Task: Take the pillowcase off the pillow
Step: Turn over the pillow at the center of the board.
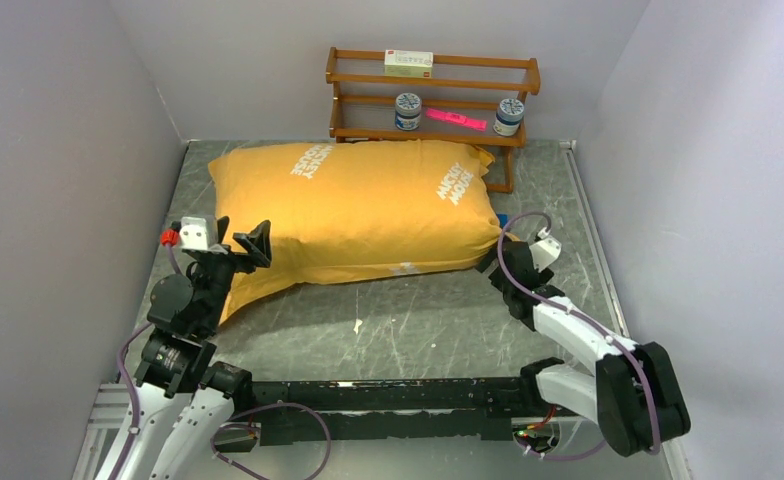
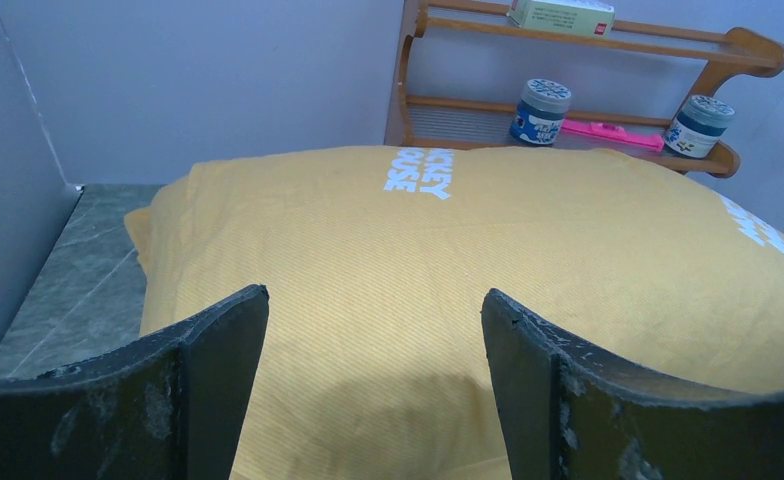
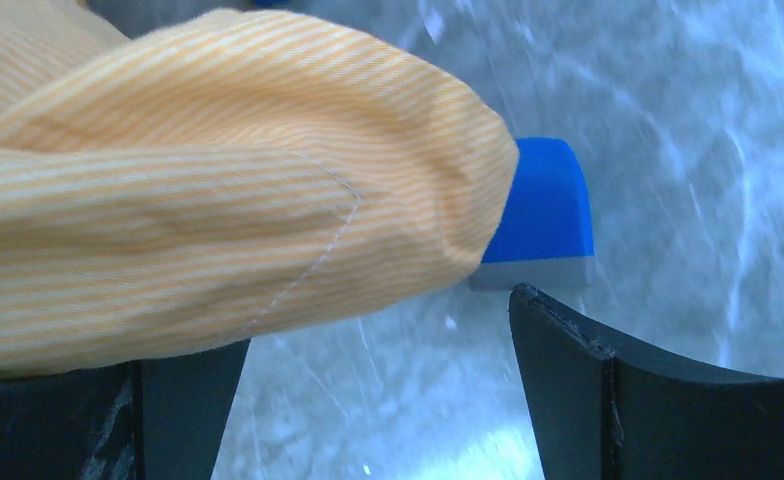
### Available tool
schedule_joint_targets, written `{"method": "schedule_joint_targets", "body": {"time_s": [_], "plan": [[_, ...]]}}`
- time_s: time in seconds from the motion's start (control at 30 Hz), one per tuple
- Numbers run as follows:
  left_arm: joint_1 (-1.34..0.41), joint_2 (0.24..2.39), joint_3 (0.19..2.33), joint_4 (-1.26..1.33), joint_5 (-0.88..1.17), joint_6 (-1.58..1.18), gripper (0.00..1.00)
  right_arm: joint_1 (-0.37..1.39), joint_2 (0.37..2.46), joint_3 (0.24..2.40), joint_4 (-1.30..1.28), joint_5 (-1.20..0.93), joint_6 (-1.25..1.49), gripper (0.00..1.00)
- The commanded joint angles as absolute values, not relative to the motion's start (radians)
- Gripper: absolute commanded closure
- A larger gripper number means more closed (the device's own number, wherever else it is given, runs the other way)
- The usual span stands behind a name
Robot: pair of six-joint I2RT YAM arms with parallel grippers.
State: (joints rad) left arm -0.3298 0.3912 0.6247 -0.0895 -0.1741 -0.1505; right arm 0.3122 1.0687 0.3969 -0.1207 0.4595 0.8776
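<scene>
The orange-yellow pillowcase [image 1: 358,210] with white "MICKEY MOUSE" lettering lies plump across the table's middle. The pillow inside it is hidden. My left gripper [image 1: 240,245] hovers open over the case's front-left corner. In the left wrist view its gripper [image 2: 373,315] has only fabric [image 2: 448,250] behind the gap, and nothing sits between the jaws. My right gripper [image 1: 493,262] is open at the front-right corner. In the right wrist view the case's corner [image 3: 218,200] bulges over the left finger, and the gripper [image 3: 378,330] frames bare table.
A blue block [image 3: 543,210] lies on the table behind the case's right corner, also showing as the blue block [image 1: 503,218] from above. A wooden rack [image 1: 433,95] at the back holds two jars, a pink item and a box. Grey walls close in left, right and behind.
</scene>
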Motion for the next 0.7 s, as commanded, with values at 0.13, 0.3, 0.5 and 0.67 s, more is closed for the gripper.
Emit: {"method": "schedule_joint_targets", "body": {"time_s": [0.13, 0.3, 0.5, 0.67], "plan": [[-0.337, 0.381, 0.620, -0.070, -0.184, -0.126, 0.17, 0.131, 1.258, 0.488, 0.370, 0.302, 0.676, 0.00], [-0.337, 0.375, 0.620, -0.071, -0.186, -0.126, 0.17, 0.048, 1.377, 0.550, 0.437, 0.155, 0.621, 0.00], [-0.339, 0.368, 0.620, -0.072, -0.186, -0.126, 0.17, 0.038, 1.310, 0.594, 0.296, 0.018, 0.590, 0.00], [-0.339, 0.362, 0.620, -0.073, -0.185, -0.127, 0.17, 0.038, 1.185, 0.570, 0.126, 0.058, 0.604, 0.00]]}}
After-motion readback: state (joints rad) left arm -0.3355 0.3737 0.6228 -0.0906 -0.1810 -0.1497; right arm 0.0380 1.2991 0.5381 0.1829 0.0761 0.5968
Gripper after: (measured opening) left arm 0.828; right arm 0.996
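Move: The pillow's near right corner sticks out as a loose flap right at the right hand, about 3 cm ahead, 2 cm to its left and 2 cm above. A blue block lies on the table some 8 cm ahead and 3 cm to the right, 4 cm below; the shelf's right front foot is roughly 18 cm straight ahead, 6 cm below. From the left hand that corner is about 60 cm to the right, 6 cm ahead and 25 cm below. With its fingers still wide open and the pillow's near right corner still lying across its left finger, the right hand keeps shoving that corner forward, travelling about 9 cm towards the shelf and drifting a couple of centimetres to the right. It then slows and rises some 3 cm, coming over the blue block, while the wrist turns about 10 degrees counter-clockwise and the fingertips tip up slightly. ##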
